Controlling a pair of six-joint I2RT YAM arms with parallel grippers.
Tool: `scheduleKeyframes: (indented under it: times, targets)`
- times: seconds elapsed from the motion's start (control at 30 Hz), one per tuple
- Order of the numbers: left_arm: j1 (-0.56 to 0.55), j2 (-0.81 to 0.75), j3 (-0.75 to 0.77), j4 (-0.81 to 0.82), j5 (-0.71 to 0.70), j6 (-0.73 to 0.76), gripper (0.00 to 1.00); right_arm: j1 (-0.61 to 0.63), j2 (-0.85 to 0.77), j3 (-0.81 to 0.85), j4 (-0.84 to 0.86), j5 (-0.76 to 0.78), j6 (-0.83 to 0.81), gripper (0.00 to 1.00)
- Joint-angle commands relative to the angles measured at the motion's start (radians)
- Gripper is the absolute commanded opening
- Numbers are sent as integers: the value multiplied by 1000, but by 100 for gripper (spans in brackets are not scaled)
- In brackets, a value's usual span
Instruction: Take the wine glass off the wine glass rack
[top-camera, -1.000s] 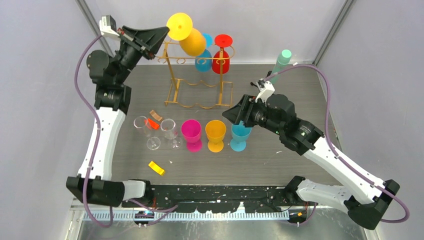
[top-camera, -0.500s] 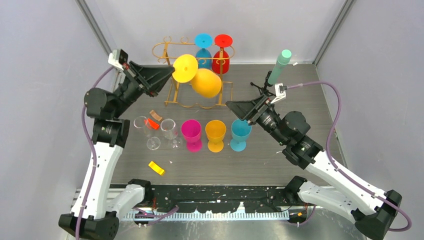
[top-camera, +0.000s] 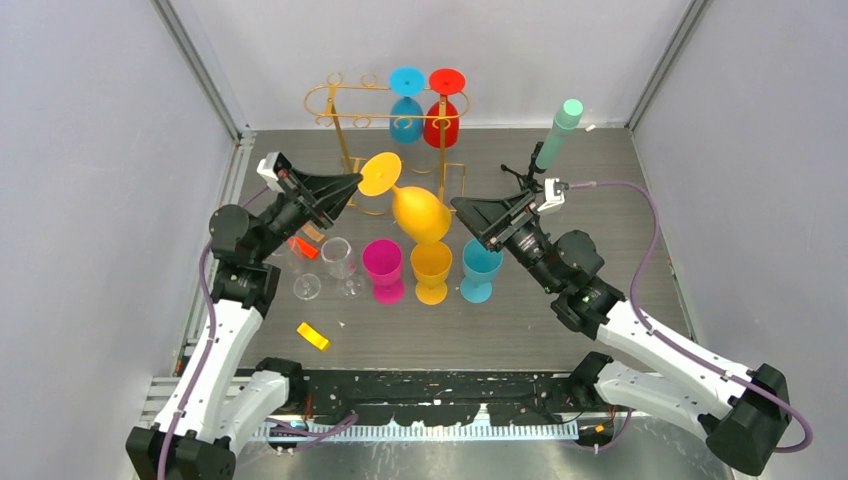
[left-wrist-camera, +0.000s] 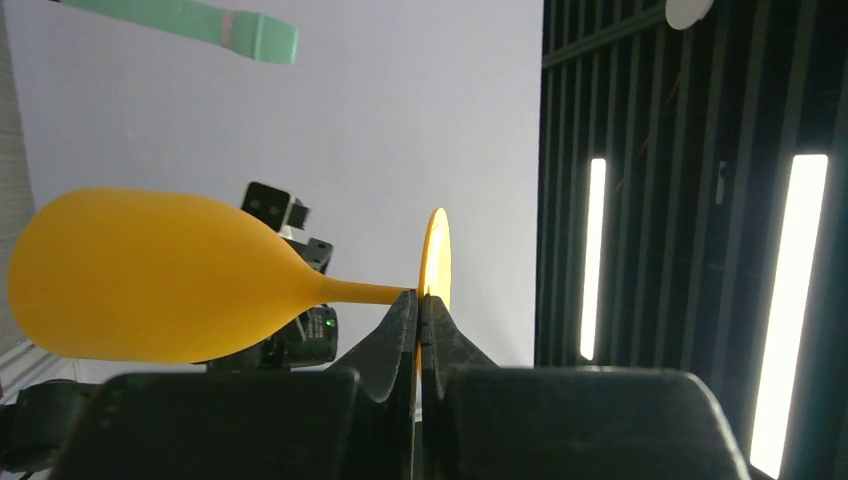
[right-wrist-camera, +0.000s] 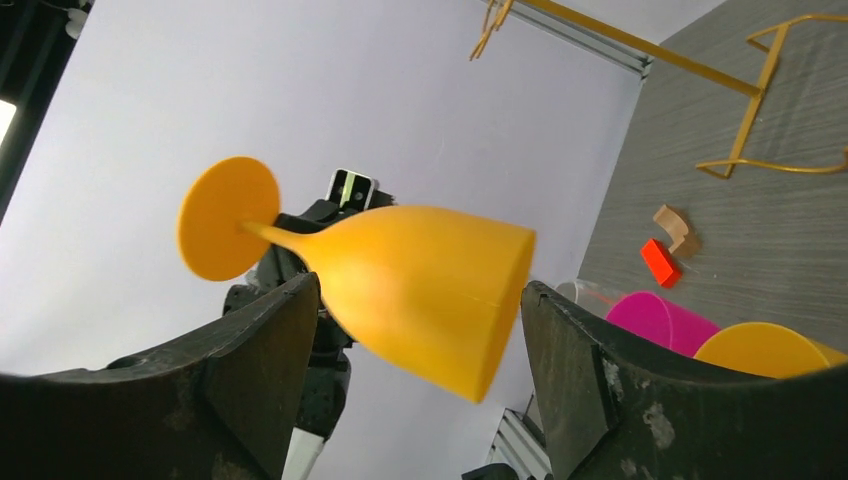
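Observation:
The yellow wine glass (top-camera: 420, 212) hangs in the air in front of the gold wine glass rack (top-camera: 345, 100), lying nearly sideways with its bowl toward the right arm. My left gripper (top-camera: 357, 182) is shut on the rim of its round foot (left-wrist-camera: 434, 255), and the stem and bowl (left-wrist-camera: 150, 280) stick out to the left in the left wrist view. My right gripper (top-camera: 460, 207) is open. Its two fingers (right-wrist-camera: 270, 340) point at the bowl (right-wrist-camera: 420, 270), which is still just beyond their tips.
A blue glass (top-camera: 407, 118) and a red glass (top-camera: 441, 120) hang upside down on the rack. Pink (top-camera: 383, 262), yellow (top-camera: 431, 265) and blue (top-camera: 478, 268) glasses stand below the held one, clear glasses (top-camera: 338, 258) to their left. A green cylinder on a tripod (top-camera: 560, 125) stands back right.
The left arm has carried the yellow glass off the rack, down and toward the middle. The right gripper has risen slightly, tipped up, opened wider, and now is just short of the bowl.

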Motion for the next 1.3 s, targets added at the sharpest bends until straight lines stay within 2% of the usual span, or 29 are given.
scheduleKeyframes:
  times: [0.0, 0.17, 0.5, 0.6, 0.8, 0.93, 0.97, 1.0, 1.1, 1.17, 1.27]
  targets:
    - [-3, -28, 33, 121, -4, -43, 0, 25, -4, 9, -17, 68, 30, 80]
    - [-3, -22, 41, 122, -13, -48, 0, 29, -1, -4, 10, 67, 59, 82]
    - [-4, -41, 31, 115, -30, -68, 0, 42, 79, -36, 316, -49, 226, 81]
    - [-3, -55, 23, 79, -34, -53, 0, 47, 105, -35, 403, -94, 243, 76]
    - [-3, -63, -4, 76, -48, -61, 0, 50, 126, -32, 533, -157, 243, 59]
    - [-3, -63, -14, 80, -57, -60, 0, 50, 132, -20, 571, -175, 244, 40]
    - [-3, -64, -19, 81, -60, -57, 1, 50, 134, -14, 566, -181, 243, 32]
    - [-3, -67, -19, 80, -61, -54, 4, 50, 139, 2, 560, -194, 242, 28]
    - [-3, -70, -20, 83, -64, -42, 13, 49, 144, 23, 506, -205, 232, 6]
    - [-3, -74, -20, 85, -66, -29, 26, 49, 140, 27, 467, -194, 218, 1]
    - [-3, -86, -22, 89, -77, 9, 45, 49, 116, 38, 407, -163, 181, 0]
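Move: My left hand holds the foot of the yellow wine glass, which hangs mouth down and aslant. Its bowl is about 9 cm right of that hand, 1 cm ahead and 8 cm lower; my open right hand has it about 6 cm left, 2 cm ahead, level. Some 28 cm below the right hand, abreast of it, stand a yellow cup 4 cm left and a blue cup 7 cm right; the rack is roughly 27 cm ahead, 12 cm left and 20 cm lower. My right hand first eases about 3 cm left towards the bowl, then swings up some 8 cm and back about 5 cm, turning roughly 30 degrees counter-clockwise with its left side rising, as its fingers shut and pinch the bowl's rim. My left hand stays nearly in place, rising a couple of centimetres and sinking back, then opens about a third to let the foot go. ##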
